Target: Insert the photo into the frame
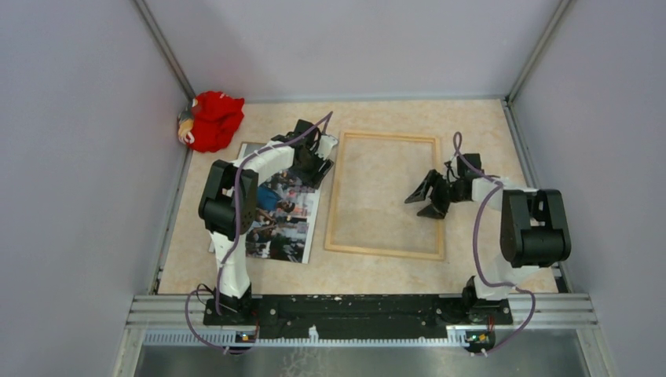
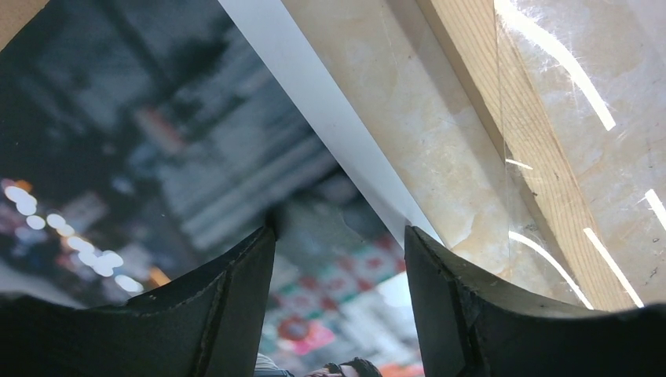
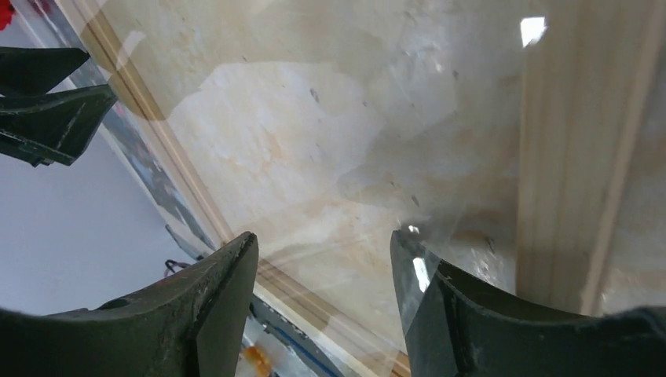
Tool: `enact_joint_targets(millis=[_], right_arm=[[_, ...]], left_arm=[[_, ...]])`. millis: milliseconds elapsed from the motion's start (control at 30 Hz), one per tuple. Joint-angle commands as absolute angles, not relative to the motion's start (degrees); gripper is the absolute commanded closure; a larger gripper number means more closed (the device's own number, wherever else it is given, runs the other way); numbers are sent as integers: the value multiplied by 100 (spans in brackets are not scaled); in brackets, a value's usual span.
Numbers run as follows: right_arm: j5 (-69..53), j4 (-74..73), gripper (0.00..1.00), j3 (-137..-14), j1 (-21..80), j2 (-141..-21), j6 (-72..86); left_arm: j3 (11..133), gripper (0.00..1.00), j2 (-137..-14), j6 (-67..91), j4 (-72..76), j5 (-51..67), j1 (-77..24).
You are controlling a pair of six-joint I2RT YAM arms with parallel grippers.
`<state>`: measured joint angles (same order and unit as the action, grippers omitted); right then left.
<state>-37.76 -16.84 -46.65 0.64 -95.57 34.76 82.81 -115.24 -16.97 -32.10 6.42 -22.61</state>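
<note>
The photo (image 1: 284, 224) lies picture side up on the table, just left of the frame (image 1: 384, 251). That frame is a thin light-wood rectangle with a clear pane, flat at the table's middle. My left gripper (image 1: 316, 159) hovers low over the photo's far right corner. In the left wrist view it (image 2: 339, 232) is open over the photo (image 2: 157, 133) near the white border, with the frame's wooden rail (image 2: 503, 118) to the right. My right gripper (image 1: 425, 197) hangs open above the pane's right part. In the right wrist view it (image 3: 323, 236) holds nothing, and a glinting clear edge shows at its right fingertip (image 3: 416, 267).
A red cloth toy (image 1: 214, 119) sits in the back left corner against the wall. Grey walls close in the beige table (image 1: 479, 126) on three sides. The arms' base rail (image 1: 361, 306) runs along the near edge.
</note>
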Motion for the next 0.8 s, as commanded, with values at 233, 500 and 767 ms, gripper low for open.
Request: enact_joint_targets(millis=[233, 500, 767], right_arm=[[-3376, -667, 50, -3680, 45, -8286, 4381], [-3997, 288, 88, -3850, 53, -8323, 4206], [-4403, -2196, 100, -5742, 48, -8894, 2498]], left_arm=[[8213, 33, -11600, -1784, -3322, 563, -2291], [8270, 32, -11584, -1763, -3387, 629, -2289], [8542, 30, -11584, -1795, -3579, 676, -2285]])
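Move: The clear sheet over the frame has its middle about 7 cm to the right hand's left, 3 cm ahead and 2 cm below. The frame's right bar stands some 5 cm to this hand's right and 1 cm ahead, and the photo's middle about 31 cm to its left, 1 cm ahead, both about 3 cm below. From the left hand, the clear sheet's middle lies roughly 13 cm right, 4 cm back and 2 cm down. Right hand eases back 2 cm, shuts on the clear sheet, then lifts about 7 cm and forward. ##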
